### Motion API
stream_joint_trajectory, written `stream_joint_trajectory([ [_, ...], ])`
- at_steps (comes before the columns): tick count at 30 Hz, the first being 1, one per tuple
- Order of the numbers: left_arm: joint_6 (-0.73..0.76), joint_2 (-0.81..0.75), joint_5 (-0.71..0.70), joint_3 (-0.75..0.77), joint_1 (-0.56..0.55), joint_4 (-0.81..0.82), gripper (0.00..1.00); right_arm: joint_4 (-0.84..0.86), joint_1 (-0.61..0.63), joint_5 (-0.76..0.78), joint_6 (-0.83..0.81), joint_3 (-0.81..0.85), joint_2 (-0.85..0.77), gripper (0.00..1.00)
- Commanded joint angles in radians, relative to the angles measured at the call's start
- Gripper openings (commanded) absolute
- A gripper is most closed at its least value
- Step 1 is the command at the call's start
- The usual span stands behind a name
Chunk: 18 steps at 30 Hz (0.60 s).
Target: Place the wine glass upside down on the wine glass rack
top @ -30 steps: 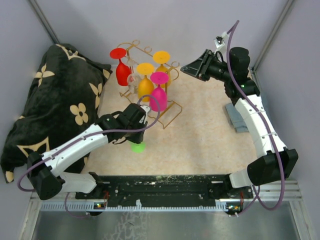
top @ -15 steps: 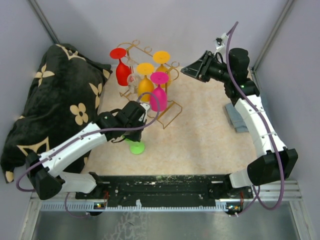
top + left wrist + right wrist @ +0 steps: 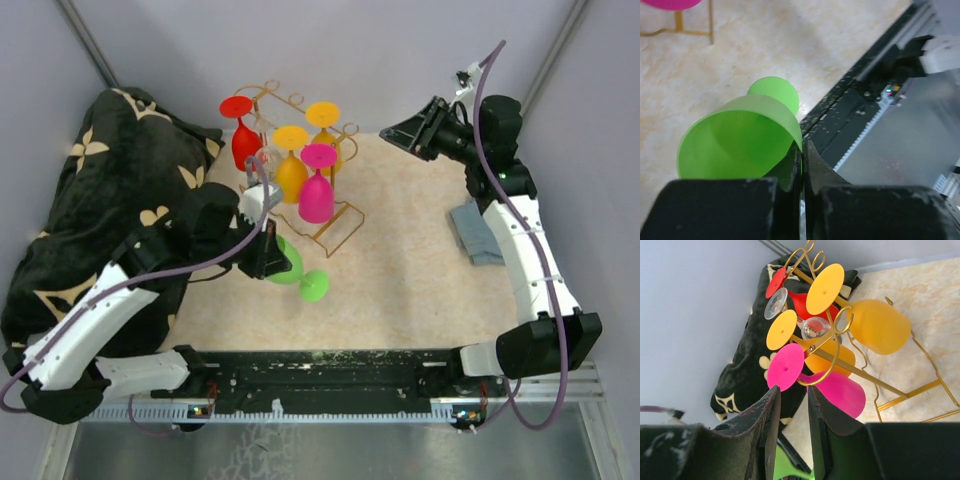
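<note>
A green wine glass [image 3: 290, 268] hangs tilted above the beige mat, its foot [image 3: 314, 287] pointing toward the near right. My left gripper [image 3: 268, 252] is shut on the rim of its bowl. In the left wrist view the thin green wall [image 3: 740, 142] is pinched between the jaws of the left gripper [image 3: 804, 149], and the foot [image 3: 774, 93] lies beyond. The gold wine glass rack [image 3: 333, 228] stands at the back with red, orange and pink glasses hanging upside down. My right gripper [image 3: 392, 133] is open in the air to the rack's right, and its wrist view faces the rack [image 3: 860, 371].
A black blanket with cream flowers [image 3: 110, 190] is heaped on the left. A folded grey cloth [image 3: 478, 235] lies under the right arm. A black metal rail [image 3: 330, 365] runs along the near edge. A clear glass [image 3: 775, 303] also hangs on the rack.
The left gripper has shut on the green glass's rim and lifted it. The glass is now tilted, foot swung right. The left arm drew back leftward. The right arm shifted slightly right.
</note>
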Motion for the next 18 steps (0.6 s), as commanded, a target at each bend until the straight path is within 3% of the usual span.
stream_joint_trajectory([
  [1,-0.030,-0.078,0.257,0.031,-0.005,0.157,0.00,0.030,-0.017,-0.015,-0.004,0.007,-0.043,0.29],
  [10,-0.036,-0.167,0.385,0.065,-0.004,0.463,0.00,0.019,-0.042,-0.015,-0.004,-0.008,-0.061,0.29],
  [18,-0.022,-0.150,0.295,0.119,-0.002,0.619,0.00,0.034,-0.047,-0.024,0.014,-0.063,-0.093,0.29],
])
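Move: The left hand already holds the green wine glass off the table, pinched by the rim. From it, the middle of the rack's upper rails lies about 26 cm ahead, 3 cm right and 6 cm higher; the pink glass hangs some 18 cm ahead and 8 cm right, the nearer yellow glass 22 cm ahead and 2 cm right, both roughly 2 cm below. From the right hand, the rack is about 6 cm ahead, 19 cm left and 5 cm below. Keeping its shut-finger pinch on the green glass's rim, the left hand lifts steadily by about 18 cm while drawing back some 5 cm, a little away from the rack and its hanging glasses. As it climbs, the wrist turns through some 40 degrees, swinging the fingers from slanting down to the right up to about level, so that the glass's foot swings up and out to the right arm's side, where the right hand waits with its fingers still parted. ##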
